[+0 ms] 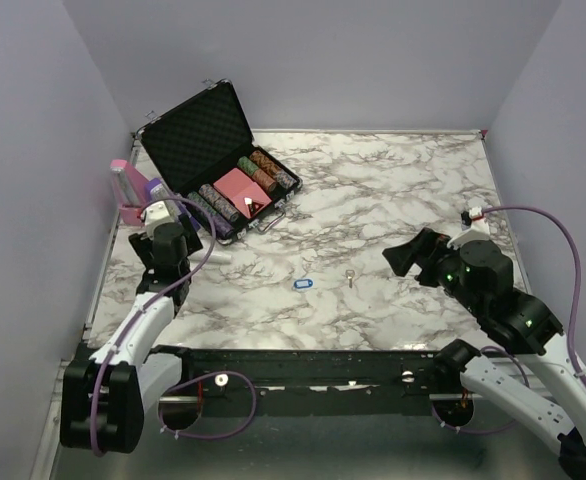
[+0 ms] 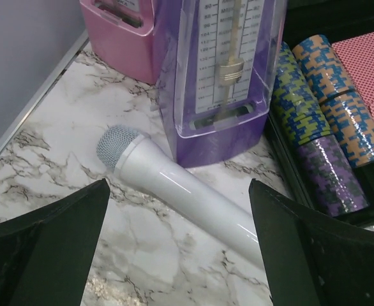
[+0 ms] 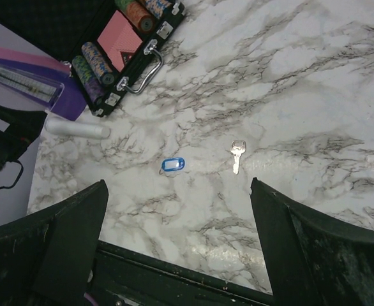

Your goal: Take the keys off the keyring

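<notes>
The keyring (image 1: pixel 304 284) is a small blue oval tag with a white window, lying flat on the marble table near the front middle. One silvery key (image 1: pixel 349 277) lies a short way to its right, apart from it. The right wrist view shows both from above, the keyring (image 3: pixel 173 165) and the key (image 3: pixel 237 153). My right gripper (image 1: pixel 405 258) hovers to the right of the key, open and holding nothing (image 3: pixel 177 255). My left gripper (image 1: pixel 163 235) is far left, open and holding nothing (image 2: pixel 177 255), pointing at a white microphone (image 2: pixel 174 191).
An open black case (image 1: pixel 223 160) of poker chips and red cards stands at the back left. A purple metronome (image 2: pixel 219 76) and a pink box (image 2: pixel 120 32) sit against the left wall. The microphone (image 3: pixel 77 127) lies in front of them. The table's front rail (image 1: pixel 303 365) is near.
</notes>
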Robot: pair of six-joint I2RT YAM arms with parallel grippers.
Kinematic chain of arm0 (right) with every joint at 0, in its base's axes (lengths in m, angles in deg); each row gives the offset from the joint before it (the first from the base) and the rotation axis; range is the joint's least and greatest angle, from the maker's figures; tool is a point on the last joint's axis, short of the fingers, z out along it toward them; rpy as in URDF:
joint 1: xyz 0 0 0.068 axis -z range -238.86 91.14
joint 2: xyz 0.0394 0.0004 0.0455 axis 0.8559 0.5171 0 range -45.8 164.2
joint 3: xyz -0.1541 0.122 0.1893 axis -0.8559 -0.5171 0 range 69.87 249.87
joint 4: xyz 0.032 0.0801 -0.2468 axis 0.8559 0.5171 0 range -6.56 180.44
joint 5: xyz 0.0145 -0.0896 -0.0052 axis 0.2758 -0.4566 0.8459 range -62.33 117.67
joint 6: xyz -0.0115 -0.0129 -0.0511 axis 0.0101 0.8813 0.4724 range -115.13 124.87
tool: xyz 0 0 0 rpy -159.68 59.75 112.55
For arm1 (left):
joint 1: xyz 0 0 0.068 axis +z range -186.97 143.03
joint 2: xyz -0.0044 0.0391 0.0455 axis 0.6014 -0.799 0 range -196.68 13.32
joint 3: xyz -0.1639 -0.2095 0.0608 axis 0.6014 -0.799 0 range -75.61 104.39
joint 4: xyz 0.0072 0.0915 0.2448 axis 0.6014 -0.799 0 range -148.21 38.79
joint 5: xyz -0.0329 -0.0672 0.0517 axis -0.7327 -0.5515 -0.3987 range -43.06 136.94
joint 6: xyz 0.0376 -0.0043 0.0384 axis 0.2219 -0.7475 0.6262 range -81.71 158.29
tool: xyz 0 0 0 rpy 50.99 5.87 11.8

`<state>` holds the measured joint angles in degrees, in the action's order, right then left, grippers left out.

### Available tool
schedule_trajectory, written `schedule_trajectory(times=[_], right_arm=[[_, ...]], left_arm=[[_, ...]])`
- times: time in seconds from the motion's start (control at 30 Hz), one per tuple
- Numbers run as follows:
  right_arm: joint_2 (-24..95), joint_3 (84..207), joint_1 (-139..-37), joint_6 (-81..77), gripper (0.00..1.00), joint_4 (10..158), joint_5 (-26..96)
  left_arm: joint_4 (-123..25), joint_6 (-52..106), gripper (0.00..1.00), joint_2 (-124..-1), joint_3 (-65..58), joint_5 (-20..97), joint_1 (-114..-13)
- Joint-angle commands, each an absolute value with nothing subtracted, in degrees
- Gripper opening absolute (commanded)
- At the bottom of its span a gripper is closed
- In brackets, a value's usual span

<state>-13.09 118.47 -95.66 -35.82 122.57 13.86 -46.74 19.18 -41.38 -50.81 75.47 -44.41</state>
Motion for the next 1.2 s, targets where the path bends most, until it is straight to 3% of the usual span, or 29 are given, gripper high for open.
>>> schedule_trajectory(times=[0.0, 0.33, 0.5, 0.63, 0.7, 1.0, 1.17], right_arm=[[-12.67, 119.00, -95.86, -37.32, 1.00, 123.60, 17.47], [-4.94, 124.18, -95.95, -39.87, 1.00, 127.46, 17.04], [-2.83, 125.33, -95.95, -38.81, 1.00, 126.60, 16.15], [-1.59, 124.72, -95.95, -40.47, 1.00, 125.01, 16.77], [-0.63, 124.36, -95.86, -41.88, 1.00, 124.05, 17.47], [3.76, 121.99, -95.95, -42.50, 1.00, 122.11, 19.58], [10.61, 120.85, -95.95, -36.54, 1.00, 122.20, 26.95]], left_arm=[[-27.96, 24.74, 0.99, -45.47, -54.59, 73.05, -41.81], [-6.07, 31.16, 0.99, -57.16, -54.42, 61.90, -38.47], [-2.70, 34.60, 0.99, -58.06, -55.38, 54.07, -38.46], [15.26, 35.56, 0.99, -60.76, -63.38, 53.43, -38.46], [9.53, 34.51, 0.99, -59.63, -61.99, 54.58, -38.46], [10.77, 34.60, 0.99, -59.73, -62.25, 55.11, -38.73], [11.72, 34.86, 0.99, -60.07, -62.42, 55.20, -38.64]])
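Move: The loose key lies on the table some 7 cm ahead of my right hand, about 8 cm to its left and 25 cm below. The blue tag is roughly 12 cm to the left of the key and 2 cm nearer me; the case handle is some 22 cm ahead of my right hand and 31 cm to its left. From my left hand the key is far to the right, about 46 cm, some 6 cm back and 12 cm below. I bring my open, empty right hand down and leftward towards the key, about 5 cm each way with a little reach forward, sinking fastest at the end and tipping the fingers some 15 degrees further down. My left hand, also open and empty, slides about 5 cm forward towards the purple metronome, tips up some 20 degrees, turns clockwise and all but stops there. ##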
